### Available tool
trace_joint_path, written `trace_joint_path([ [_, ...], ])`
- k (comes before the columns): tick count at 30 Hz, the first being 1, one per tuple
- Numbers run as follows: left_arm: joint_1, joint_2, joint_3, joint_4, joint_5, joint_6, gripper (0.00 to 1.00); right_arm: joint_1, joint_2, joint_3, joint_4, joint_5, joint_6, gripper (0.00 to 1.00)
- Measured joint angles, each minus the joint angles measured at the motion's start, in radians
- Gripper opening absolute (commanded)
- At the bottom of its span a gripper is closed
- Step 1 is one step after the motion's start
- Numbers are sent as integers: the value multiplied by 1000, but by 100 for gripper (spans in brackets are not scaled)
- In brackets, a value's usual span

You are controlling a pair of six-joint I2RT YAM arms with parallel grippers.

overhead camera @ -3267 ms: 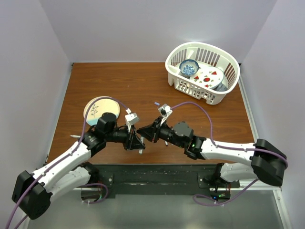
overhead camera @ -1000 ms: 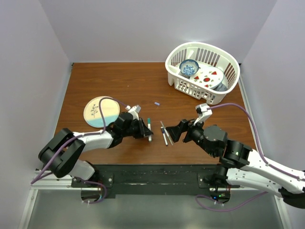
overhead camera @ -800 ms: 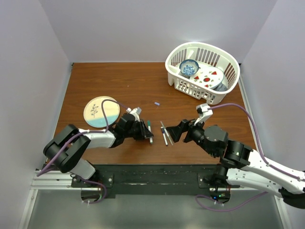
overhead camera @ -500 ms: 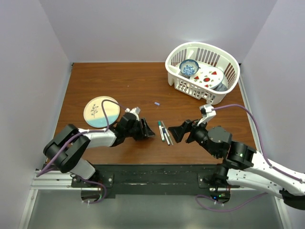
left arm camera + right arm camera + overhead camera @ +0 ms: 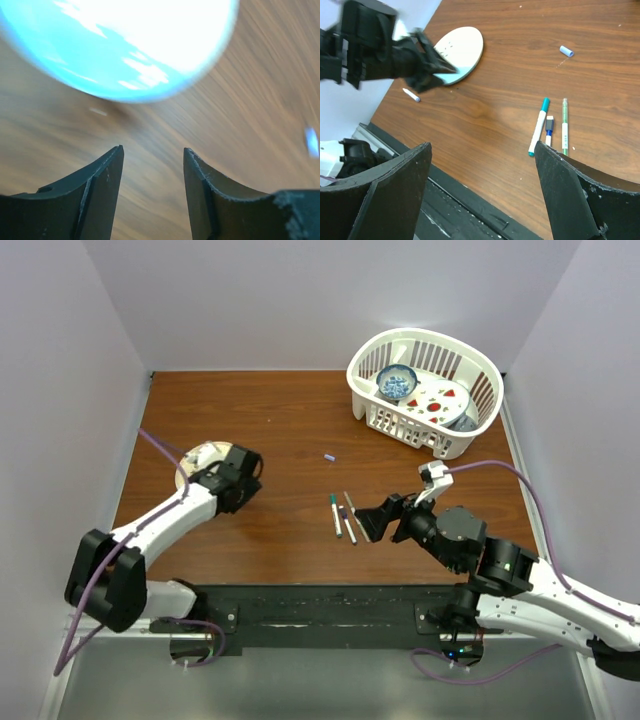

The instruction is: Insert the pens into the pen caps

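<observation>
Three pens lie side by side mid-table: a white pen with a teal cap [image 5: 336,516] [image 5: 539,126], a short blue-tipped pen [image 5: 548,131] and a thin green pen [image 5: 564,126]. Another small white pen [image 5: 411,95] lies near the plate's front. A loose lavender pen cap [image 5: 329,456] [image 5: 566,51] sits farther back. My left gripper [image 5: 243,480] [image 5: 152,150] hovers open and empty at the edge of the round plate [image 5: 125,45]. My right gripper [image 5: 375,520] [image 5: 482,150] hangs wide open just right of the three pens, holding nothing.
A round plate [image 5: 200,452] with a teal band lies at the left, mostly under my left gripper. A white basket [image 5: 470,435] holding dishes stands at the back right. The table's black front rail [image 5: 470,200] runs close below my right gripper.
My left gripper opened and let go of the teal-capped pen beside the other two, then swung left to the plate. The right arm rose and moved to the right.
</observation>
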Motion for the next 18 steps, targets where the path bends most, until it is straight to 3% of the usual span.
trace_joint_path([
  [4,122,-108,-34,-119,-110,-66,55,0,2,-11,-6,-7,2,88],
  [10,344,-302,-138,-123,-156,-82,55,0,36,-11,-7,-26,2,88],
  [18,601,-240,-151,-54,-102,-19,49,0,102,-10,-11,-61,2,88],
])
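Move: The uncapped white pen lies about 18 cm to the left of the left hand, 9 cm nearer the base and 6 cm below; the plate's middle is some 9 cm left and 4 cm ahead. For the right hand, the loose blue cap is roughly 21 cm ahead, 4 cm left and 24 cm down. Short of it, the teal pen lies 8 cm ahead and 3 cm left, the dark-capped pen 7 ahead, 1 left. Towards the uncapped white pen the left hand sweeps fast to its left, about 20 cm and slightly back, passing the plate's near edge, rising a couple of centimetres and then sinking again, while the wrist turns some 40 degrees counter-clockwise with the empty fingers held half open. Wide open, the right hand sinks a few centimetres, easing left and tipping down. ##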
